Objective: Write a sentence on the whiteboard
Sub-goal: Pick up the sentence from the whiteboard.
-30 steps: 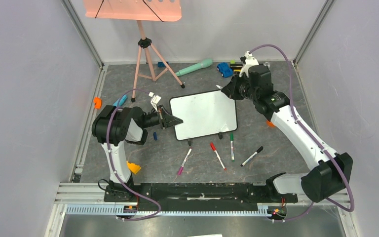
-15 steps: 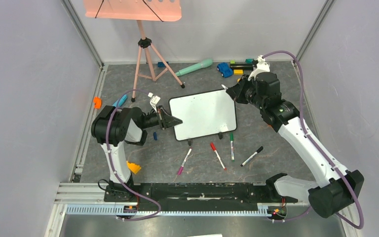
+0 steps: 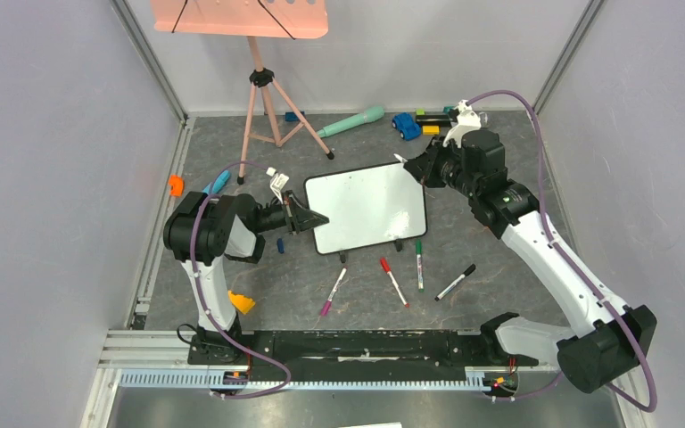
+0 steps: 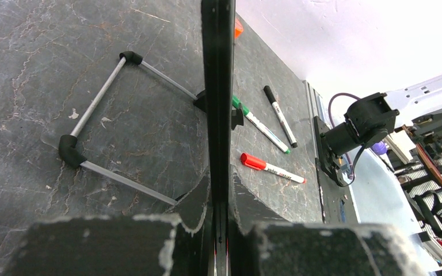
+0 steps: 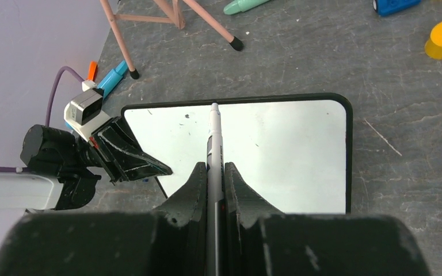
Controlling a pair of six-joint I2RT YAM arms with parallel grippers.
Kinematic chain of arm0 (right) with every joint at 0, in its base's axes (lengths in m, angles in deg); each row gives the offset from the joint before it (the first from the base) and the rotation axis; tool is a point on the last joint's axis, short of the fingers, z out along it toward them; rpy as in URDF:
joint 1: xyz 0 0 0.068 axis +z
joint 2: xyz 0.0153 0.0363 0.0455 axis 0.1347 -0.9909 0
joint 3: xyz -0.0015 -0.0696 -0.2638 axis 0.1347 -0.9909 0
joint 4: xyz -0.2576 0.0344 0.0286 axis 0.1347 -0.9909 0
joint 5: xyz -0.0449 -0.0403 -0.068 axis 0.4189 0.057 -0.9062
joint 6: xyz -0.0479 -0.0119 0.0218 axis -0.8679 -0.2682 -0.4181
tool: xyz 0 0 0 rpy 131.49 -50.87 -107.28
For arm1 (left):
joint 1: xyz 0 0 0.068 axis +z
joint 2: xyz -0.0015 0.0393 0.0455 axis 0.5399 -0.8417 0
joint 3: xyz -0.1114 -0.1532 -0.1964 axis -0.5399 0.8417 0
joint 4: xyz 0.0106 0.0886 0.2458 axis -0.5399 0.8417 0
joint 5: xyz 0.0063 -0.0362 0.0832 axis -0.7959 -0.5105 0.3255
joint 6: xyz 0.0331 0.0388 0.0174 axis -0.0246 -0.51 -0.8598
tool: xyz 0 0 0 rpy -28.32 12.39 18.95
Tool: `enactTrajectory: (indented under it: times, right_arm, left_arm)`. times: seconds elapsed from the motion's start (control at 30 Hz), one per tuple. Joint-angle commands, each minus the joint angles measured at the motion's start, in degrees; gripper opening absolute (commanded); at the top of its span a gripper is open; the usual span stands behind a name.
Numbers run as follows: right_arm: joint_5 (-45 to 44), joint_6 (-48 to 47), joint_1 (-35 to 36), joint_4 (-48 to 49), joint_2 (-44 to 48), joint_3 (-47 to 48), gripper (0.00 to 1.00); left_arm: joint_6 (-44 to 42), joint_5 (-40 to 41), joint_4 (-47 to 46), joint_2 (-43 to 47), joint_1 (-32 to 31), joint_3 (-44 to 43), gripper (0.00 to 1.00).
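Observation:
The whiteboard (image 3: 367, 207) stands propped at a tilt mid-table, with a black frame and a white face. No sentence shows on that face (image 5: 276, 149). My left gripper (image 3: 315, 218) is shut on the board's left edge. In the left wrist view the edge (image 4: 217, 86) runs straight up between the pads. My right gripper (image 3: 417, 166) hovers at the board's far right corner, shut on a marker (image 5: 213, 138). The marker's tip (image 5: 214, 106) points at the board's top edge.
Purple (image 3: 333, 292), red (image 3: 393, 281), green (image 3: 418, 264) and black (image 3: 455, 282) markers lie in front of the board. A salmon music stand (image 3: 241, 18) on a tripod (image 3: 263, 107) is at the back left. A teal tube (image 3: 350, 121) and a blue toy car (image 3: 406, 125) lie behind the board.
The right arm's elbow and wrist swung out to the right, while the marker tip stayed near the board's far corner. The left gripper and the board have not moved.

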State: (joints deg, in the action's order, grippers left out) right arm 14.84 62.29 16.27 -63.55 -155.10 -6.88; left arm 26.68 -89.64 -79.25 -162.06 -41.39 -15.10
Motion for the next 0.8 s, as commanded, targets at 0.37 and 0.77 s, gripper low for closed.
enactTrajectory:
  times: [0.37, 0.77]
  right_arm:
    - [-8.7, -11.34, 8.73, 2.71, -4.78, 5.01, 0.0]
    - [-10.13, -15.31, 15.24, 4.8, -12.18, 10.87, 0.0]
  left_arm:
    - [-5.59, 2.98, -2.19, -0.87, -0.08, 1.41, 0.02]
    - [-5.51, 5.11, -2.19, -0.5, 0.18, 2.42, 0.02]
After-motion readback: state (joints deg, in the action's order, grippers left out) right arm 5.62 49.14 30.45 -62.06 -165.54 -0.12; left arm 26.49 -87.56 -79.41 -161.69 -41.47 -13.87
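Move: The right hand, holding the uncapped marker, is high above the whiteboard's right half; the whiteboard's middle lies about 9 cm to its left, level fore and aft, some 18 cm below. The green marker on the table is about 9 cm back and 3 cm right, the red one 13 cm back and 2 cm left, both roughly 28 cm below. From the left hand, at the whiteboard's left edge, the middle is about 9 cm right and 2 cm ahead, at its height. The right hand carries the marker to the left along the whiteboard's top edge, from the right half to about the board's middle, some 7.5 cm and mostly in the later half of the move, while the wrist rolls its left side down and swings the fingers about 10 degrees counter-clockwise, shut on the marker throughout. The left hand stays where it is and keeps its pinch on the whiteboard's left edge, steadying it, and the marker's tip shows no clear contact with the board. ##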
